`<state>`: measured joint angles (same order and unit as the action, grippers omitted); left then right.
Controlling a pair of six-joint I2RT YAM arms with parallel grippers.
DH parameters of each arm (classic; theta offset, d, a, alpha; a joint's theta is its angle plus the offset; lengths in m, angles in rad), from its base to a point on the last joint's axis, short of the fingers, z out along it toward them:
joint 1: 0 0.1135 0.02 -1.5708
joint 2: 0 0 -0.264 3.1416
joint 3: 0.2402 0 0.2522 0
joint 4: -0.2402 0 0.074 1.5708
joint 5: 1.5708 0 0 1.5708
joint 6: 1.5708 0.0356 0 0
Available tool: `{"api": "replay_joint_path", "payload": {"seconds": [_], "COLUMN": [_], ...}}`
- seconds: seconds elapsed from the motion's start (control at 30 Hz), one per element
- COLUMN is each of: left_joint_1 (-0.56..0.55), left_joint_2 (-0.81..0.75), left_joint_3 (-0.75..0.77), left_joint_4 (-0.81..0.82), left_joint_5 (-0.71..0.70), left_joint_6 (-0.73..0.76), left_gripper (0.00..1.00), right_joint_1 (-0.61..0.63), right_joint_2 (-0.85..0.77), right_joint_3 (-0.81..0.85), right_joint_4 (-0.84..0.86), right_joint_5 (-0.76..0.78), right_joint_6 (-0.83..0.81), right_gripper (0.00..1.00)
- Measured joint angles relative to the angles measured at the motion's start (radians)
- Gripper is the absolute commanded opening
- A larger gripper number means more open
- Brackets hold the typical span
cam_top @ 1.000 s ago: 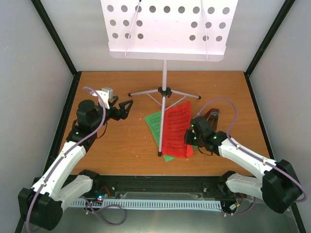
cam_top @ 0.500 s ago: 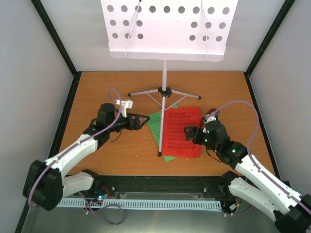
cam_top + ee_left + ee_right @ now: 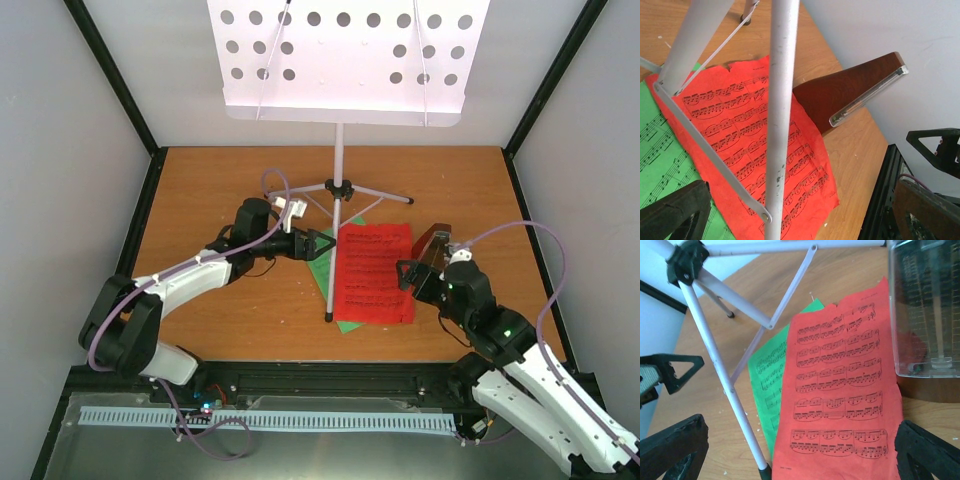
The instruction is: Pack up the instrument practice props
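Note:
The red music sheet lies flat on the table, overlapping the green sheet on its left. A dark-brown metronome with a clear cover stands at the red sheet's right edge. The silver tripod stand rises to its perforated tray, and one leg runs between the sheets. My left gripper is open over the green sheet, facing that leg. My right gripper is open at the red sheet's right edge, beside the metronome, holding nothing.
Grey walls with black frame bars enclose the wooden table on three sides. A black rail runs along the near edge. The tripod's other legs spread across the back of the table.
My right gripper opened and let go of the red sheet, which now lies flat, then drew back to the right. My left arm swung right to the tripod leg and the sheets.

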<state>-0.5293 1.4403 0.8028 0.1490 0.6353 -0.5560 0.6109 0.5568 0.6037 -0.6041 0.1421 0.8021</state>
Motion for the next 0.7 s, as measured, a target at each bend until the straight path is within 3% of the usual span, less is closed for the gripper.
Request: {"api": "replay_joint_path", "payload": {"seconds": [0.17, 0.37, 0.7], "left_joint_1": [0.0, 0.001, -0.001], "left_joint_2": [0.005, 0.027, 0.187], "left_joint_3": [0.012, 0.035, 0.145], "left_joint_4": [0.0, -0.003, 0.04], "left_joint_5": [-0.003, -0.049, -0.016], "left_joint_6": [0.02, 0.037, 0.05], "left_gripper": [0.98, 0.88, 0.6], "right_joint_1": [0.0, 0.0, 0.0], "right_joint_2": [-0.068, -0.094, -0.06], "right_joint_3": [-0.008, -0.066, -0.109], "right_joint_4": [0.006, 0.04, 0.095], "right_joint_5": [0.007, -0.018, -0.054], "right_joint_6": [0.042, 0.061, 0.071], "right_gripper": [1.0, 1.0, 1.0]}}
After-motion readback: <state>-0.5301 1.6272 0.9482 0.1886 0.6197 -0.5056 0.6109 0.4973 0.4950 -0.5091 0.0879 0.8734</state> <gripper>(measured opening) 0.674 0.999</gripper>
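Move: Just ahead of the left hand is the music stand's front leg, to be taken below the black hub, about 5 cm forward, 4 cm right and level in height; the hub is some 9 cm ahead, 4 cm right and 4 cm higher. The red sheet's middle lies 12 cm right, 2 cm back and 16 cm down; the metronome, 24 cm right, 1 cm ahead and 11 cm down. From the right hand, that leg spot is 13 cm forward, 13 cm left, slightly lower. Easing forward about 4 cm, the left hand works along the stand's front leg towards the black hub, then also edges some 2 cm right and sinks slightly, bringing the leg between its fingertips. Its wide-open fingers begin closing around the leg but stay about two-thirds open; a grip can't be seen. The open right hand rises a centimetre, then sinks about 3 cm near the red sheet. ##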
